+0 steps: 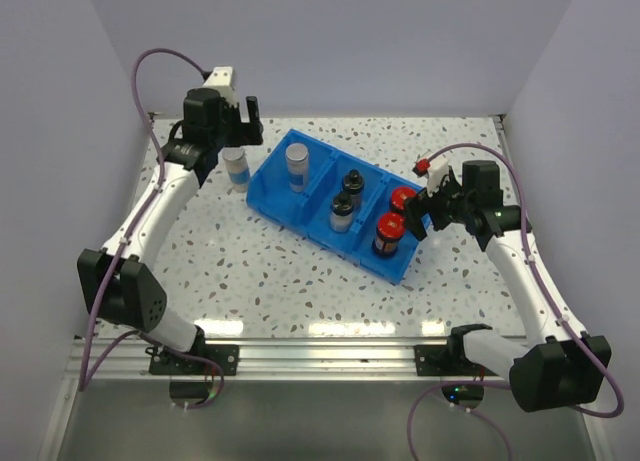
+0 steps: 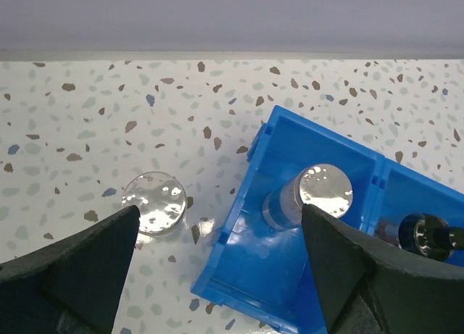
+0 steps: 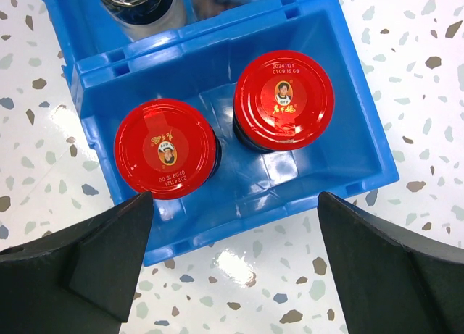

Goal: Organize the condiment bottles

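The blue three-compartment bin lies slantwise mid-table. Its right compartment holds two dark jars with red caps, seen from above in the right wrist view. The middle compartment holds two clear jars with black shaker tops. The left compartment holds one silver-lidded jar. The other silver-lidded jar stands on the table left of the bin. My left gripper is open and empty above the bin's left wall. My right gripper is open and empty over the bin's right end.
The speckled white table is walled by white panels at the back and sides. A metal rail runs along the near edge by the arm bases.
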Controlling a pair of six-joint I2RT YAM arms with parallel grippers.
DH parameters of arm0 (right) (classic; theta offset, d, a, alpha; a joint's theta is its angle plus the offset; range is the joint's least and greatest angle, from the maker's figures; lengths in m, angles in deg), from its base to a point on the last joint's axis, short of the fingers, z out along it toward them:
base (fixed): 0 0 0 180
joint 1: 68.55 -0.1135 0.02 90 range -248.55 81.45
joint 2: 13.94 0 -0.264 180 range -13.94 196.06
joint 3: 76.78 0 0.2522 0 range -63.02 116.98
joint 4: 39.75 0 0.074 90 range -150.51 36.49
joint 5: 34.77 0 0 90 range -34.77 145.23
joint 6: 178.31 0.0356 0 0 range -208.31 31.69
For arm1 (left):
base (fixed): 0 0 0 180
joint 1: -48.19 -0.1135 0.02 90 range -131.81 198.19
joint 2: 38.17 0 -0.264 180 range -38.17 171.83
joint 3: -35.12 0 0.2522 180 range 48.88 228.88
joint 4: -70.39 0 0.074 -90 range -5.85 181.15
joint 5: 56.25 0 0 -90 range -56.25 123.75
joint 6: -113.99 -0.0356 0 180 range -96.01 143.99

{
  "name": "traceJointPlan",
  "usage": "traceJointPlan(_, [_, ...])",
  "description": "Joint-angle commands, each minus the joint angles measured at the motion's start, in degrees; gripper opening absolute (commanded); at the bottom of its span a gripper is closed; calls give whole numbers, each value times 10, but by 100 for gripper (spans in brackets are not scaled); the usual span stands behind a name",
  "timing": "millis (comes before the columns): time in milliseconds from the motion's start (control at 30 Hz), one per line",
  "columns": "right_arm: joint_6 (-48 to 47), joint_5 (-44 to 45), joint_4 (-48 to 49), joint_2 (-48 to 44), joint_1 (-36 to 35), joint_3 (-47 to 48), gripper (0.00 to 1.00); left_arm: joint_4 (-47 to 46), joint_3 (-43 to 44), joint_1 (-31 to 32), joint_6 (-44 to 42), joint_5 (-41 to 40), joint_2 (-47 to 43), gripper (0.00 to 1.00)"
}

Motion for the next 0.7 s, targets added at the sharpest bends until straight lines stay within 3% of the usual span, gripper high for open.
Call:
traceJointPlan(0, [-7, -6, 12, -14, 4, 0, 99, 5, -13, -16, 77, -12, 14, 96])
traceJointPlan(267, [-8, -3, 12, -13, 4, 0, 99, 88, 32, -34, 142, -106, 88, 96])
traceJointPlan(667, [-10, -1, 12, -7, 4, -1, 98, 145, 138, -52, 158, -117, 218, 94])
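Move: The last loose condiment bottle, silver-capped, stands about 5 cm ahead of the left hand, 6 cm to its left and some 18 cm below. The boxed silver-capped bottle is 4 cm ahead, 12 cm right and 17 cm down, and the farther black-capped bottle 1 cm back and 27 cm right at similar depth. From the right hand the loose bottle lies about 47 cm left, 14 cm ahead and 9 cm lower. Left hand sinks about 13 cm, drifting left onto the loose bottle, fingers open, tipping down and turning counter-clockwise. ##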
